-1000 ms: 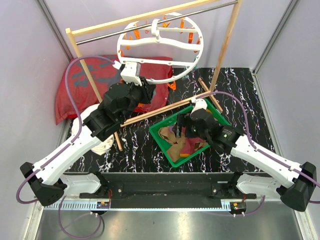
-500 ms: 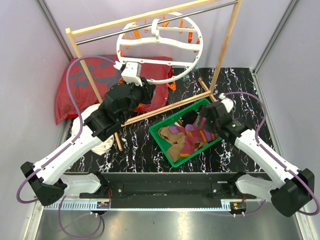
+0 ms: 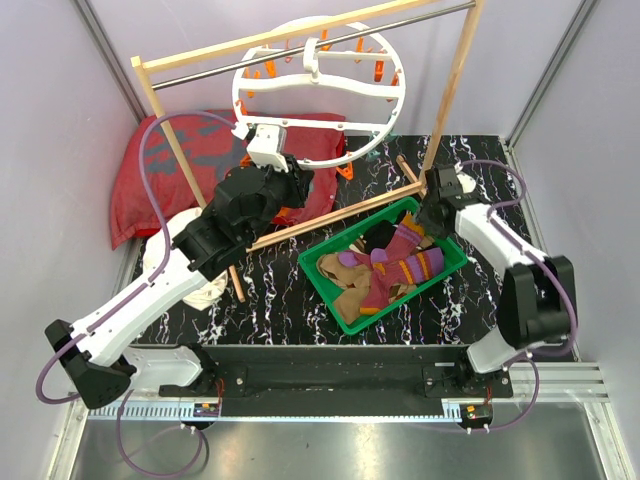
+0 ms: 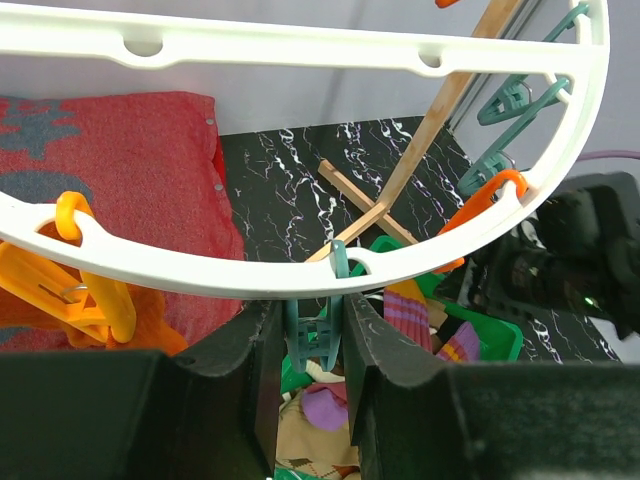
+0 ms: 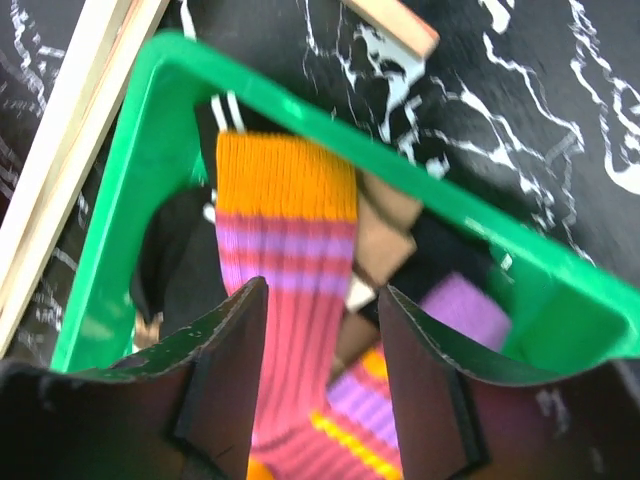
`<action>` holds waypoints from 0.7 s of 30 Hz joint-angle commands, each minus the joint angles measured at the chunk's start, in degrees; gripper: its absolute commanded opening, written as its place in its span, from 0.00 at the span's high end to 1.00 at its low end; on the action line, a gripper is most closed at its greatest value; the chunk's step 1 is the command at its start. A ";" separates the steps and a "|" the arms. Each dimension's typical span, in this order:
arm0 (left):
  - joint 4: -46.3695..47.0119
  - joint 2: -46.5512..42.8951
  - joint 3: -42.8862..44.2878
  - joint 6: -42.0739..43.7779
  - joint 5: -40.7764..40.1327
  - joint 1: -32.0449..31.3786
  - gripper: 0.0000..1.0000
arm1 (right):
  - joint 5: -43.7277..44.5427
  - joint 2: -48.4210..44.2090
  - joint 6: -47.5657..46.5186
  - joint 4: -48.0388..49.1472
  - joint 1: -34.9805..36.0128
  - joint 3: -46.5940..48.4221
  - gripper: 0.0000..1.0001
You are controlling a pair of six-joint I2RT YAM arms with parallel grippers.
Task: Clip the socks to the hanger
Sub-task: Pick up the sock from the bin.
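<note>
The hanger (image 3: 243,92), a big white ring with orange and teal clips, hangs from the rack's metal bar. My left gripper (image 3: 262,150) reaches up to its near rim (image 4: 200,268) and is shut on a teal clip (image 4: 318,335) hanging there. The socks lie in a green bin (image 3: 318,268): a pink-purple striped one with an orange cuff (image 3: 400,262) (image 5: 285,230), brown argyle ones (image 3: 350,295) and a black one (image 5: 170,250). My right gripper (image 3: 432,212) (image 5: 320,300) hovers over the bin's far right corner. Its jaws stand apart above the striped sock and hold nothing.
A wooden rack with posts (image 3: 455,85) and a metal bar (image 3: 300,50) stands across the back, its foot rail (image 3: 320,222) running along the bin's far side. A red cushion (image 3: 160,170) lies back left. White cloth (image 3: 205,290) sits under my left arm.
My right arm has pulled back from the middle of the bin to its far right corner, uncovering the striped socks, and its jaws have narrowed. The left arm has not moved.
</note>
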 commanded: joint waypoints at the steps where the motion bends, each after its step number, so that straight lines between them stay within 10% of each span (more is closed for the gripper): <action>1: 2.07 0.55 1.16 -0.26 0.98 -0.30 1.00 | -2.15 6.16 -0.46 4.27 -1.17 6.15 0.44; 13: 1.28 0.99 1.33 -0.79 2.39 -0.30 1.00 | -3.12 20.40 1.56 5.16 -1.26 9.94 0.56; 21: 0.93 0.73 1.68 -0.87 2.21 -0.30 1.00 | -3.65 11.73 -1.86 5.33 -1.17 6.16 0.97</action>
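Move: The orange cuff of the striped sock lies in the bin about 5 cm ahead of the right hand, 2 cm to its left and 8 cm below. The black sock is some 7 cm left of that cuff and 3 cm nearer the base. The purple striped sock lies about 12 cm back from the cuff, level with it sideways. From the left hand the cuff is roughly 10 cm ahead, 25 cm right and 33 cm down. Sweep the right gripper forward about 5 cm and down some 7 cm, easing slightly left, into the bin's far corner over the orange cuff. Carry on mostly straight down at the end, fingertips tipping a few degrees steeper, then shut the half-open fingers until they pinch the cuff. ##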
